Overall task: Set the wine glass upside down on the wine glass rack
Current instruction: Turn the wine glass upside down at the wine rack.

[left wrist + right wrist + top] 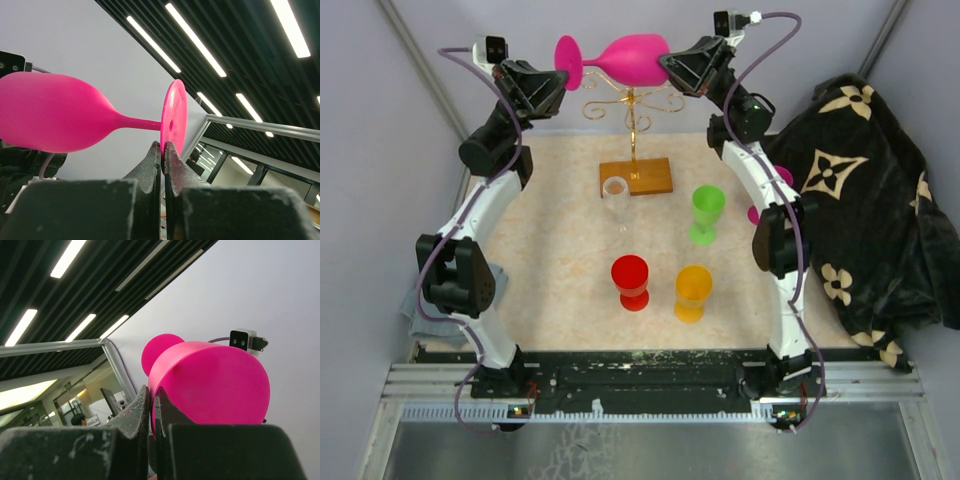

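Observation:
A pink wine glass (635,58) lies on its side in the air, above the gold wire wine glass rack (633,105) on its wooden base (650,178). My left gripper (565,80) is shut on the edge of the glass's round foot (174,115); in the left wrist view the two fingers pinch that disc at the left gripper (163,150), with the bowl (55,117) stretching away to the left. My right gripper (667,63) is shut on the bowl's rim, one finger inside and one outside, as the right wrist view shows at the right gripper (152,397) under the wine glass (215,385).
On the table stand a clear glass (615,197), a green glass (707,213), a red glass (631,281) and an orange glass (692,292). A black patterned blanket (865,190) covers the right side. Another pink glass (778,180) peeks out behind the right arm.

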Tool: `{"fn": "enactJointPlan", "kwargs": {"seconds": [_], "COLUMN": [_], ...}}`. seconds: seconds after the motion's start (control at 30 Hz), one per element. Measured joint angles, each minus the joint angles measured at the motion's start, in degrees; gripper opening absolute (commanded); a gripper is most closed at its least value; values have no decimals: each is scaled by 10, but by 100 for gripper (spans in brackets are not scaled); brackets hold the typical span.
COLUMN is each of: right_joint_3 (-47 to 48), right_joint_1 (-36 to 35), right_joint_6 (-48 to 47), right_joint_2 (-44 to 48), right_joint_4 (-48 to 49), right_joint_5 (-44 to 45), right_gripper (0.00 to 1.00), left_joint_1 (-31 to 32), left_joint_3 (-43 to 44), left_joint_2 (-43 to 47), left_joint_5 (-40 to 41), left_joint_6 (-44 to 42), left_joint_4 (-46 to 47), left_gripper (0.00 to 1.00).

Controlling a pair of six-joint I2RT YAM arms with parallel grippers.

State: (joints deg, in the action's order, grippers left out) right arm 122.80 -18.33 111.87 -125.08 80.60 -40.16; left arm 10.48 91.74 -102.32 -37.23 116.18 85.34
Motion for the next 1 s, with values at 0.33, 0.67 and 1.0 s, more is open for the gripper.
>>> {"fn": "enactJointPlan", "kwargs": {"seconds": [0.33,0.67,1.0], "right_joint_3": [-48,-159,-202], "right_joint_1": [6,62,84], "right_joint_6": [-6,-23,-107], "right_joint_2": [3,63,136], "right_joint_4": [6,8,-55], "right_joint_5": [0,-3,-54], "right_gripper": [45,46,45], "left_joint_1": [-10,-51,-94], "left_joint_3": [38,94,176], "left_joint_2": [-2,-19,-28], "left_joint_5": [-16,-30,-80], "left_joint_6": [-7,-43,-229], "left_joint_4": [-16,-64,-297], "left_gripper": [0,0,0]}}
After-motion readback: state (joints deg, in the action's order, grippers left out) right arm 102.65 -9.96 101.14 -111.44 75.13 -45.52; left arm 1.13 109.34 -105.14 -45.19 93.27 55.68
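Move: The left fingers are already shut on the foot of the sideways wine glass. The rack's middle lies about 20 cm ahead, 11 cm right and some 42 cm below them; a clear glass stands roughly 7 cm ahead, 6 cm right and 48 cm down. The right fingers still hold the bowl's rim, with the wine glass's middle some 8 cm left, 3 cm ahead and 1 cm up. From there a green glass stands about 10 cm right, 1 cm ahead and 47 cm down. Forward and down first, then off to its right, the right hand opens about halfway, lets go of the rim and backs about 5 cm away from the bowl. The left keeps its pinch on the foot, rises a little, then speeds up to end about 8 cm forward and 4 cm left, turning some 20 degrees counter-clockwise and tipping the bowl end down. ##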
